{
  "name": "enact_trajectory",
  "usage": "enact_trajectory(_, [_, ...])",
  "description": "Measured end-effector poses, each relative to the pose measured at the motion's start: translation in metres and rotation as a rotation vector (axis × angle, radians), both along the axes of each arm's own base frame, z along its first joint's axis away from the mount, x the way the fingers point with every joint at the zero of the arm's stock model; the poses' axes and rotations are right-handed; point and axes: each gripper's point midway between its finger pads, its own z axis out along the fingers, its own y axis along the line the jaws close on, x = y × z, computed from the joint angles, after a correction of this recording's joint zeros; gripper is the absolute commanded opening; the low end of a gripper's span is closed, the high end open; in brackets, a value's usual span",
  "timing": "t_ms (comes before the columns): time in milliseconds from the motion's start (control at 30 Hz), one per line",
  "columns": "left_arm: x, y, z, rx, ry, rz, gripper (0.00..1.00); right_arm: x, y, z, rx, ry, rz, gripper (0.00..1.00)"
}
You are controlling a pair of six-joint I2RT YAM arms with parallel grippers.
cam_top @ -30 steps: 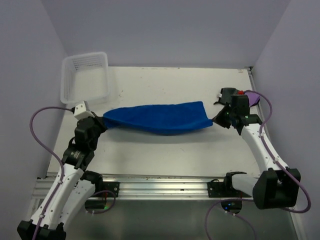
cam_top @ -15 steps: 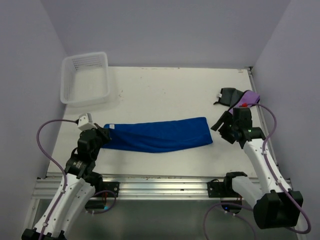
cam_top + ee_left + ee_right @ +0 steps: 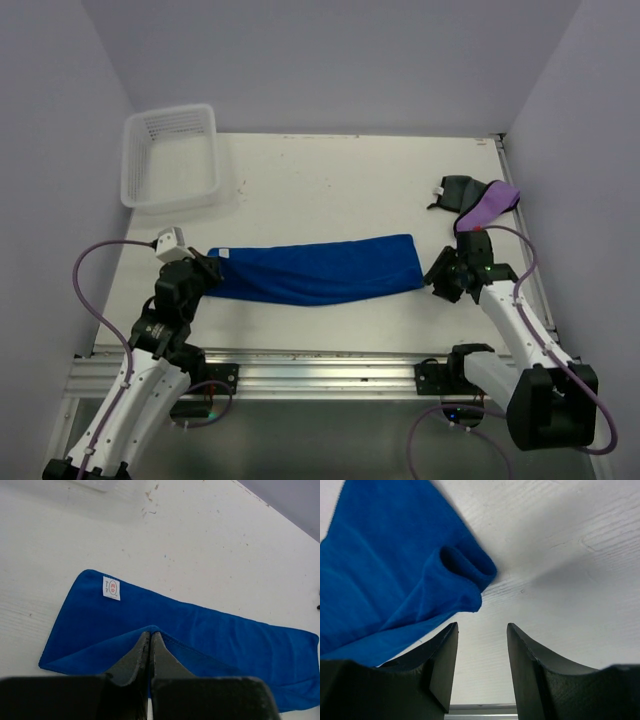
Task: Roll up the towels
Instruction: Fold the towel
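Note:
The bright blue towel [image 3: 315,270] lies stretched out as a long folded strip across the front of the table. My left gripper [image 3: 207,268] is shut on its left end, with a raised fold of blue towel [image 3: 210,630] pinched at the tips of the left gripper [image 3: 150,636]. My right gripper [image 3: 440,275] is open just off the towel's right end. In the right wrist view that curled corner of the blue towel [image 3: 462,572] lies ahead of the right gripper [image 3: 482,627], with bare table between the fingers. The purple towel [image 3: 490,203] and the dark grey towel [image 3: 455,190] lie bunched together at the right edge.
A white mesh basket [image 3: 170,112] stands at the back left corner. The metal rail [image 3: 320,360] runs along the near edge of the table, and walls close in the left, back and right sides.
The right gripper has let go of the towel's right end and opened. The towel, held up a second ago, came down flat nearer the front. The right arm dropped back slightly.

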Motion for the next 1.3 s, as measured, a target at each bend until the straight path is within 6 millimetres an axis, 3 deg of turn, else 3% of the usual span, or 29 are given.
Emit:
enact_trajectory(200, [0.000,-0.001,-0.001,0.001,0.005,-0.003,0.00,-0.001,0.006,-0.024,0.027,0.055,0.016,0.48])
enact_trajectory(400, [-0.001,0.000,-0.002,0.003,0.010,-0.002,0.00,0.008,0.007,-0.028,0.032,0.040,0.018,0.46])
enact_trajectory(567, [-0.002,-0.002,-0.001,0.001,0.003,-0.006,0.00,0.014,0.008,-0.035,0.035,0.051,0.013,0.27])
enact_trajectory(700, [-0.002,-0.002,0.000,-0.001,0.002,-0.006,0.00,0.018,0.008,-0.037,0.037,0.045,0.009,0.00])
enact_trajectory(867, [-0.003,-0.002,0.001,-0.013,-0.001,0.000,0.00,0.018,0.008,-0.036,0.039,0.041,0.007,0.00])
enact_trajectory(1067, [-0.005,0.000,0.005,-0.027,-0.021,0.019,0.00,0.023,0.008,-0.023,0.039,0.008,0.000,0.00])
enact_trajectory(1300, [-0.006,0.006,0.000,-0.026,0.003,0.056,0.00,0.071,0.011,0.029,0.059,-0.105,-0.018,0.00])
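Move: The blue towel's near right corner lies roughly 2 cm ahead of the open right hand, 1 cm to its left and 4 cm below. From that hand the purple cloth is about 19 cm ahead and 13 cm right, and the grey cloth some 22 cm ahead and 6 cm right, both about 4 cm lower. From the left hand, still pinching the towel, that corner is about 44 cm right, level fore and aft, and some 8 cm lower. The right hand sinks 4 cm, pinches the towel's near right corner, then rises some 7 cm, going forward. ##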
